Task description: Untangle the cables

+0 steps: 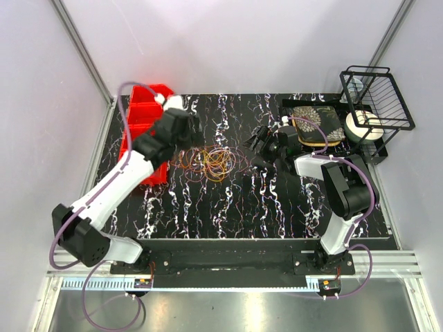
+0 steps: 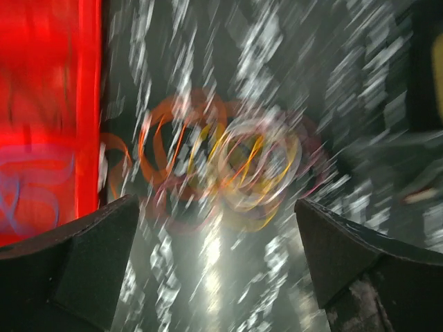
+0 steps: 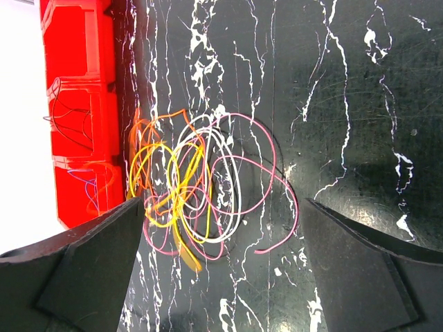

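Note:
The cables (image 1: 213,161) lie in one tangle of orange, yellow, pink and white loops on the black marbled table, between my two grippers. My left gripper (image 1: 195,135) hovers just left of and above the tangle, jaws wide open and empty; its view is blurred, with the cables (image 2: 221,162) ahead of its fingertips. My right gripper (image 1: 256,144) sits just right of the tangle, jaws wide open and empty. In the right wrist view the cables (image 3: 201,187) lie ahead, between the fingers, with a pink loose end trailing right.
A red bin (image 1: 142,131) with compartments stands at the table's left edge, close to the tangle; thin wires lie inside it (image 3: 73,124). A patterned box (image 1: 315,124), a black wire rack (image 1: 377,104) and a white roll (image 1: 363,126) stand at the back right.

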Controlling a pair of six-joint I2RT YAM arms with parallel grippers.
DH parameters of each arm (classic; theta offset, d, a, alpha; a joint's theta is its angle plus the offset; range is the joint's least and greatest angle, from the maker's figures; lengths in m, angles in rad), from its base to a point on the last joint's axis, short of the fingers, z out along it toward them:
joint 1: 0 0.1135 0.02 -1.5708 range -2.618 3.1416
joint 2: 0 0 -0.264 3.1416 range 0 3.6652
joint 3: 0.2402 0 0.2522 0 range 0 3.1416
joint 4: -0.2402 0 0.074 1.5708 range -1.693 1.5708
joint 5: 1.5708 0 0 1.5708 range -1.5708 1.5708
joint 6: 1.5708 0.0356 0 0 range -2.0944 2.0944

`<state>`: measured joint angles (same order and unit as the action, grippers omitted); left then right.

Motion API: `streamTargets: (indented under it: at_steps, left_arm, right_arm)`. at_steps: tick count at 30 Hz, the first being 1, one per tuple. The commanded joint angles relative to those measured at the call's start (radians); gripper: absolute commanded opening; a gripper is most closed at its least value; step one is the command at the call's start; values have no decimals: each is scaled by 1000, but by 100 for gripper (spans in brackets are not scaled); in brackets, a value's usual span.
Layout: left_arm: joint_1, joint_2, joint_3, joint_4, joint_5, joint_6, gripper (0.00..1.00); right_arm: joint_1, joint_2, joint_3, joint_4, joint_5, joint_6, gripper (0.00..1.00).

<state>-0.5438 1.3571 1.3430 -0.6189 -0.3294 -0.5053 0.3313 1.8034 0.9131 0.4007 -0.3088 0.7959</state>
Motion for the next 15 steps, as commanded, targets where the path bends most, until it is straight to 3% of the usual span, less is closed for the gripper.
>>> streamTargets:
  at_steps: [1,8,15]
  left_arm:
    - [2,-46,-129,63,0,-81,99]
    - [2,108,-113,156,10,-33,97]
    - [19,419,213,87,-79,27,93]
  right_arm:
    - [8,14,26,30,-23,-21,100]
    - [8,45,53,1,-36,-21,100]
    - [8,57,69,-20,-41,-27,100]
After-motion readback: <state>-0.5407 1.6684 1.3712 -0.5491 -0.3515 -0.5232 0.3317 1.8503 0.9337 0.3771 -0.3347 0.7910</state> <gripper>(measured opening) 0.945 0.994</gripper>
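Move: The cable tangle lies on the table about 7 cm ahead of the left hand, 5 cm to its right and some 25 cm below. Its loose orange strands are 4 cm to that hand's left and 6 cm ahead; the pink loop is about 12 cm right and 7 cm ahead. The red bin's middle stands about 15 cm left and 15 cm ahead. From the right hand, the tangle is roughly 14 cm left, 3 cm back and 9 cm below. Towards the cable tangle comes the left hand, empty and wide open, sinking about 10 cm, most of it early. It eases back a couple of centimetres first, then swings forward about 6 cm and slightly right, its fingers tipping some 10 degrees further down. The right hand, open too, settles a centimetre or two lower beside the tangle. ##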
